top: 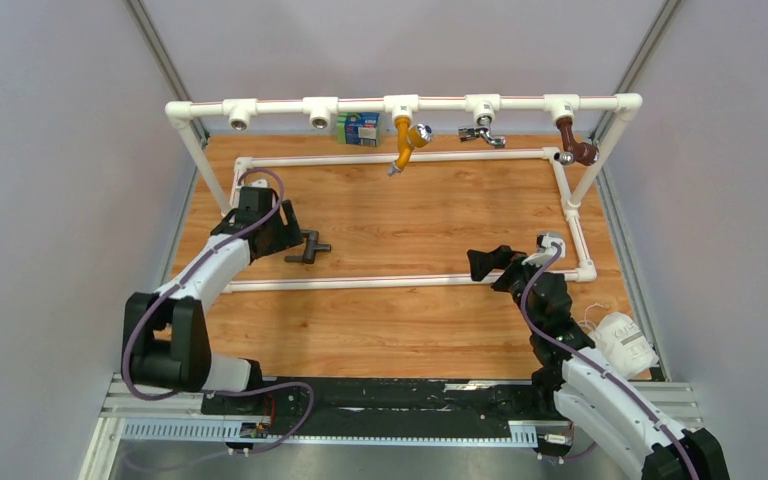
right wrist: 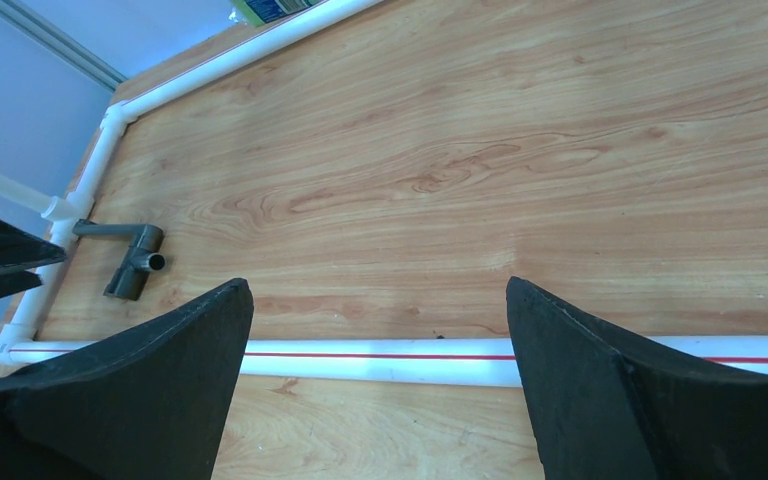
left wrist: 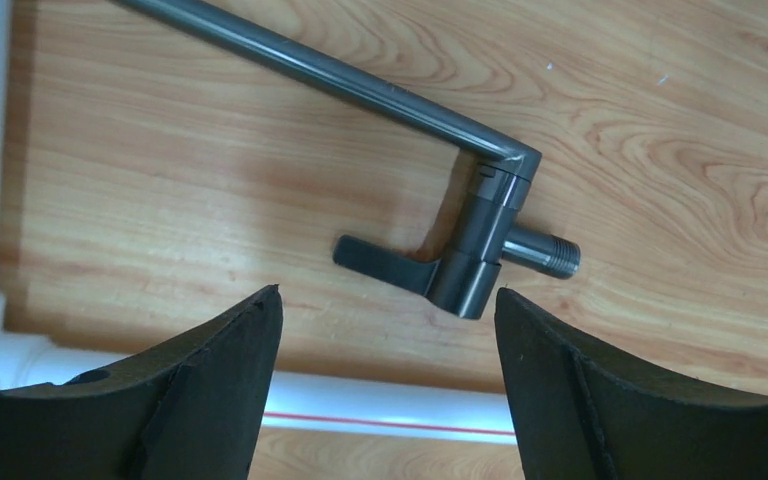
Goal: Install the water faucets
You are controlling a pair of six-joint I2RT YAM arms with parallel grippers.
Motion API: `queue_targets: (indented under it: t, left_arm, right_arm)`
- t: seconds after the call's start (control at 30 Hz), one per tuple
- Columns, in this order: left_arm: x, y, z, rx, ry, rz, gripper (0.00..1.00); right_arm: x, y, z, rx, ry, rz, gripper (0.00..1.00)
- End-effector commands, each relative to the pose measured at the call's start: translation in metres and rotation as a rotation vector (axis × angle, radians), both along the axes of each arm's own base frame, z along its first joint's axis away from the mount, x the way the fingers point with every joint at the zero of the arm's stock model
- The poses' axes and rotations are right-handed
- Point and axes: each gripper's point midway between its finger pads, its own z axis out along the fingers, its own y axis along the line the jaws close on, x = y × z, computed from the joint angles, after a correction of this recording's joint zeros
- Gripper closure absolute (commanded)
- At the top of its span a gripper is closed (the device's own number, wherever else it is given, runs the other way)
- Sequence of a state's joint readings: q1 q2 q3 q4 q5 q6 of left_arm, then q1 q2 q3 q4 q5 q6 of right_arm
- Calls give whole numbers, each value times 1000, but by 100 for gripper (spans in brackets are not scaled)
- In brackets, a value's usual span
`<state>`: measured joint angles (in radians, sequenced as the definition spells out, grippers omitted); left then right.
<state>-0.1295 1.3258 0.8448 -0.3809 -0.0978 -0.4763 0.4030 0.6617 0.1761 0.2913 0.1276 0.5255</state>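
Note:
The water faucet (left wrist: 481, 235) is dark grey metal and lies flat on the wooden board. Its long tube (left wrist: 330, 72) runs up and to the left, and a flat handle and a threaded stub stick out of its body. In the top view only its valve end (top: 310, 247) shows, just right of my left gripper (top: 292, 238). My left gripper (left wrist: 388, 292) hovers open just short of the valve body, touching nothing. My right gripper (top: 476, 265) stands open and empty over the front white pipe (right wrist: 380, 360). From the right wrist the faucet (right wrist: 136, 262) lies far to the left.
A white pipe frame (top: 400, 157) borders the board. The raised rail (top: 360, 104) at the back has two bare sockets (top: 240, 122) on its left. It also carries an orange tap (top: 404, 140), a chrome tap (top: 483, 130) and a brown tap (top: 571, 140). A white bag (top: 625, 342) lies at the front right.

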Motion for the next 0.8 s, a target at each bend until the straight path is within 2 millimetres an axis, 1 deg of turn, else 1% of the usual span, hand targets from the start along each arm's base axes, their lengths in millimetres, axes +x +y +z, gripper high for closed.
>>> queue_targets:
  t: [0.0,0.07,0.1,0.27,0.33,0.37,0.4,0.43,0.47,0.6,0.67,0.7,0.73,0.77]
  left_arm:
    - [30,-19,-1,-73,-18,-18,17]
    - [36,-25,-8,-80,1,-37,29]
    - [41,-28,-13,-78,12,-45,30]
    - [57,-47,-22,-86,22,-94,30]
    - [60,-57,-33,-98,48,-117,31]
    - [62,-61,-34,-99,50,-122,30]
    - [62,-62,-42,-93,69,-120,30]
    - [65,-63,-43,-98,70,-115,30]
    - [65,-63,-52,-94,90,-112,30]
    - [68,-64,-65,-97,121,-98,30]
    - [68,-66,-69,-107,132,-93,33]
    - [66,-69,-70,-118,138,-102,41]
    - [64,-75,-68,-148,145,-111,42]
    - [61,-79,-69,-161,150,-121,49]
  right_arm:
    - [1,3,14,58,-55,-8,0]
    - [0,4,13,65,-57,-2,0]
    - [0,4,14,66,-59,-4,0]
    - [1,6,9,63,-40,2,0]
    - [2,7,8,66,-38,6,0]
    - [2,7,7,65,-35,6,0]
    - [1,7,6,63,-32,6,0]
    - [1,7,6,64,-33,7,0]
    - [1,7,6,63,-35,4,0]
    - [2,5,5,52,-28,-3,0]
    - [2,6,6,49,-32,1,0]
    - [2,6,5,45,-30,4,0]
    - [2,7,5,41,-31,7,0]
    - [3,7,5,36,-27,7,0]
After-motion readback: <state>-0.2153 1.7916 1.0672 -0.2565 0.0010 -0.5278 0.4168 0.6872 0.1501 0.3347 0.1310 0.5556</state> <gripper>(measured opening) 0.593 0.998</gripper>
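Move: The dark faucet's body lies about 4 cm ahead of the left hand, some 6 cm to its right and 8 cm below. The near white rail crosses about 4 cm behind the hand at the faucet's own left-right position, and the side rail is roughly 10 cm left and 4 cm ahead; both lie about 8 cm down. From the right hand the faucet is about 10 cm ahead, 37 cm left and 12 cm below. The left hand sinks about 7 cm, reaching 6 cm forward and right, partly closing around the dark faucet's body. ##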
